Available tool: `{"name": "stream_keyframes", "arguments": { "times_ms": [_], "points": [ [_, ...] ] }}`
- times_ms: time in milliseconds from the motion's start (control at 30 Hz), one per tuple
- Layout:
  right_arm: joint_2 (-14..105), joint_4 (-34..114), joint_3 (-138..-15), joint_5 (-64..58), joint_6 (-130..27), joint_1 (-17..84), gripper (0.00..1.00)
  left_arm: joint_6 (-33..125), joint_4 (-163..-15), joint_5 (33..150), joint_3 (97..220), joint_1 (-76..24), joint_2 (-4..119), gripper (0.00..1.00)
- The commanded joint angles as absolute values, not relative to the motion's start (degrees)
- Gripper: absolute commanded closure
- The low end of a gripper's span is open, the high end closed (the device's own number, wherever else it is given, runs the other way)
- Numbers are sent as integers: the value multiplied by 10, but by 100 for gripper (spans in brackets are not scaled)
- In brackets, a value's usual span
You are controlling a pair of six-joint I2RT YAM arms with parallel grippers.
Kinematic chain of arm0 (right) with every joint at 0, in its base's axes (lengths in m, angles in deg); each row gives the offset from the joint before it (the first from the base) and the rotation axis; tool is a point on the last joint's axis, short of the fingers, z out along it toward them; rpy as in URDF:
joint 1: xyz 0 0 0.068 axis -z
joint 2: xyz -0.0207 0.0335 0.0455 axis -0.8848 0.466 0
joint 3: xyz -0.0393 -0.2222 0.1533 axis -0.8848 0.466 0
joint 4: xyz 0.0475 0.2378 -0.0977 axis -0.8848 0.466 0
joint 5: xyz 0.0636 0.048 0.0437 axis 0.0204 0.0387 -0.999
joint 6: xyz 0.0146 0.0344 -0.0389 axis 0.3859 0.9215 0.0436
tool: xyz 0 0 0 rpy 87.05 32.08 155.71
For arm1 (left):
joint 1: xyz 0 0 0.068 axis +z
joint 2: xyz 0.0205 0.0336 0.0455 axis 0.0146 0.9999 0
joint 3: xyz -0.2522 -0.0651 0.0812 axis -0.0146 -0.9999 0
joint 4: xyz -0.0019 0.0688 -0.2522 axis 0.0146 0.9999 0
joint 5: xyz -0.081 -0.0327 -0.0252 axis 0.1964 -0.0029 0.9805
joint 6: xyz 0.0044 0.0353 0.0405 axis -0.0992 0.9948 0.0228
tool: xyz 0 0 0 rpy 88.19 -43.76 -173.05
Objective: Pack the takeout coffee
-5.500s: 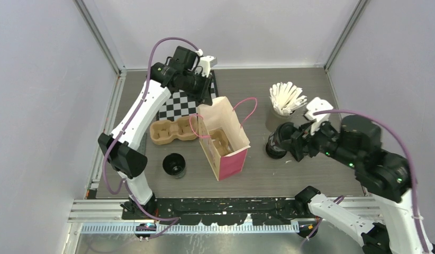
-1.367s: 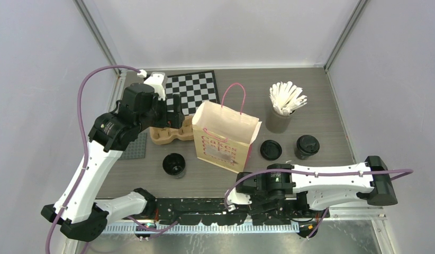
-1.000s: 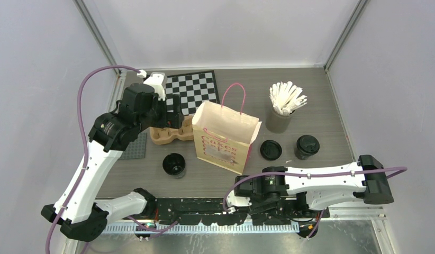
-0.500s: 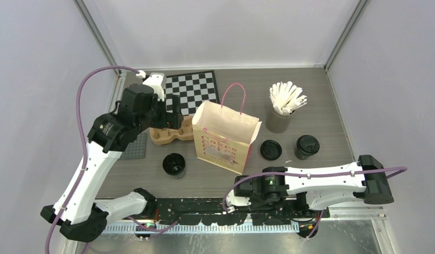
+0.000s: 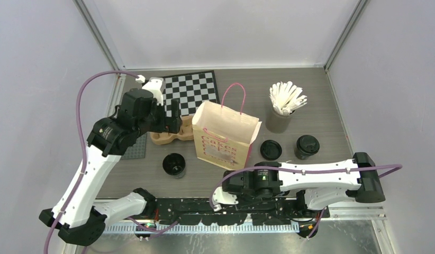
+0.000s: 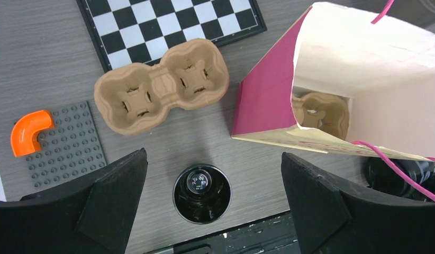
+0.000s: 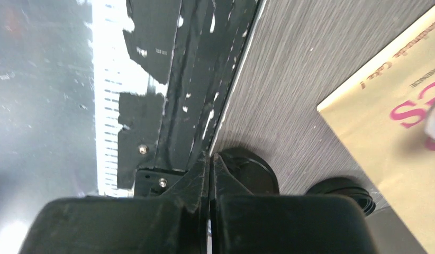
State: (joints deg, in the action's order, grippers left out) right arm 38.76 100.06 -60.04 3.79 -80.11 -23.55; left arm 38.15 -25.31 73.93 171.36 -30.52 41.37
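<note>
An open black cup [image 5: 174, 164] [image 6: 201, 193] stands without a lid left of the paper bag [image 5: 226, 136] [image 6: 358, 90]. Right of the bag lie a loose black lid [image 5: 271, 150] and a lidded black cup [image 5: 307, 146]. My left gripper [image 5: 171, 117] [image 6: 213, 159] hangs open high over the open cup and the brown pulp tray [image 5: 166, 132] [image 6: 162, 87], holding nothing. My right gripper [image 5: 220, 196] [image 7: 210, 159] is shut and empty, low at the table's front edge below the bag. A second pulp tray [image 6: 320, 111] sits inside the bag.
A grey cup of white sticks [image 5: 283, 106] stands at the back right. A checkerboard [image 5: 191, 91] [image 6: 168, 24] lies behind the tray. An orange elbow piece [image 6: 30, 129] rests on a grey studded plate [image 5: 135, 150] [image 6: 67, 151]. The black front rail [image 7: 173, 79] runs under my right gripper.
My right gripper has closed and its arm has slid left along the front edge. The left arm has shifted slightly; its gripper has opened.
</note>
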Motion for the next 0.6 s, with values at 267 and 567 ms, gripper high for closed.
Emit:
{"name": "stream_keyframes", "arguments": {
  "times_ms": [267, 567],
  "points": [
    [386, 994, -646, 202, -667, -234, 51, 381, -255, 745, 1703, -297, 409, 0],
    [264, 1065, -569, 334, -710, -212, 32, 379, -253, 749, 1705, -297, 404, 0]
  ]
}}
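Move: The black lidded coffee cup near the table's front edge is roughly 9 cm ahead of the right hand, 7 cm to its right and 13 cm below. The loose black lid lies about 20 cm ahead and 10 cm right, on the table; the paper bag's middle is some 18 cm ahead, 9 cm left and a little lower. From the left hand, that cup is about 42 cm right, 12 cm back and some 33 cm below. The right hand, shut and empty over the table's front edge, first eases about 2 cm to the left and up, then swings forward some 6 cm and back to the right by about 3 cm, still rising slightly, towards the lidded cup near the edge. On the way the fingers open to about two thirds, and the wrist tips them forward by about 20 degrees while turning clockwise nearly as much, without touching the cup. ##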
